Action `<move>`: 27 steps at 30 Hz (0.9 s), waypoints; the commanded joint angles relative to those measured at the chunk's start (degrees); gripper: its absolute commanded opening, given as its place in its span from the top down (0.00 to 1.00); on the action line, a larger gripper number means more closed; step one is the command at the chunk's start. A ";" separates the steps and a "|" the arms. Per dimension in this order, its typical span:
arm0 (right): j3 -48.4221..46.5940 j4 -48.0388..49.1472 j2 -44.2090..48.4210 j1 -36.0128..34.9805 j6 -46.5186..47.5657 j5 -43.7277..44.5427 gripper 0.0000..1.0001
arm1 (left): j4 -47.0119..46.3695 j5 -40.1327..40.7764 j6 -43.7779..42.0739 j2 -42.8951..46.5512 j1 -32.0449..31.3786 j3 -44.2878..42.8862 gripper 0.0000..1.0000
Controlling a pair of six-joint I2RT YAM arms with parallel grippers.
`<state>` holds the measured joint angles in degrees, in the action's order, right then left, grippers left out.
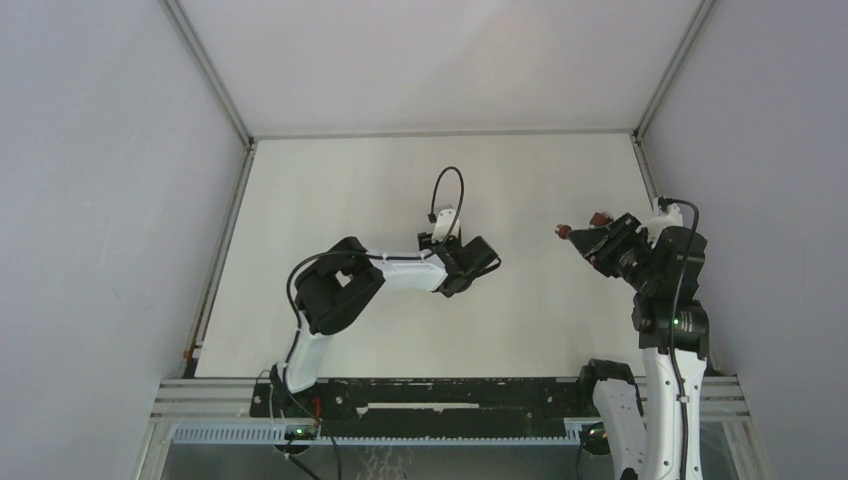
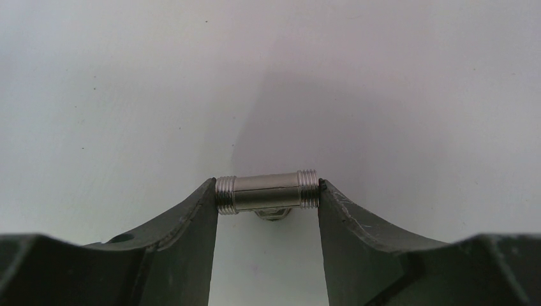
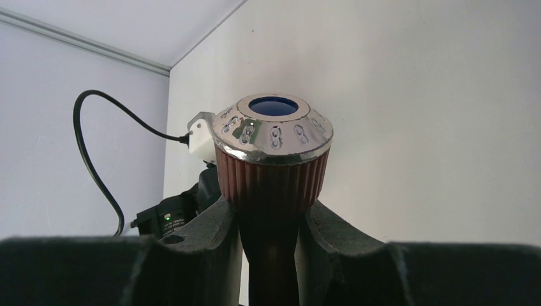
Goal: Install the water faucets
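Observation:
A silvery metal fitting (image 2: 266, 192), a short tube threaded at both ends, lies crosswise between the dark fingertips of my left gripper (image 2: 267, 199), which is shut on it end to end above the white table. In the top view the left gripper (image 1: 484, 262) hovers at mid-table. My right gripper (image 3: 271, 220) is shut on the stem of a reddish-brown water faucet (image 3: 273, 172) just below its ribbed knob, which has a silvery cap with a blue centre. In the top view the right gripper (image 1: 592, 240) is at the right, and the faucet (image 1: 563, 231) sticks out leftward toward the left arm.
White walls enclose the table (image 1: 400, 180) on three sides, with metal rails at the edges. A black mounting rail (image 1: 440, 395) runs along the near edge. In the right wrist view the left arm's wrist (image 3: 172, 217) and its looping black cable (image 3: 86, 153) show beyond the faucet.

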<state>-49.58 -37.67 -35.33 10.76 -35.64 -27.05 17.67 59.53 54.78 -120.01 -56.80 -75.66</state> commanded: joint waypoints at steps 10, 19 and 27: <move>-2.71 2.22 0.65 0.33 -1.18 -0.58 1.00 | -1.32 -0.26 -1.26 1.54 -0.42 -1.42 0.27; -2.71 2.16 0.41 0.40 -0.13 -0.24 1.00 | -1.11 -2.65 -4.81 9.01 -0.42 1.17 0.00; -2.71 3.04 -2.35 0.49 2.29 -0.55 1.00 | -1.43 -18.57 -19.60 28.70 3.56 9.92 0.00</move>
<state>-49.58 -37.56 -35.90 10.79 -35.66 -27.07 17.10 51.37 46.11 -101.60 -56.45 -67.96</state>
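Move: The metal tee fitting sits right at my left hand's pads, pinched across its two threaded ends, its body only a centimetre or so lower, down at the table. The brown-handled faucet hangs in my right grip, some 26 cm to the right of my left hand, about 12 cm nearer the bases and some 23 cm higher. Seen from my right hand, the fitting is roughly 12 cm farther out, 26 cm left and 23 cm below. I keep my left hand low and almost still while its fingers spread from the tee's threaded ends to fully open. Then I lift straight away from the fitting, quickening to about 7.5 cm up, drawing back some 2 cm and turning the wrist roughly 10 degrees, mostly clockwise. My right hand stays where it is, still holding the faucet. ##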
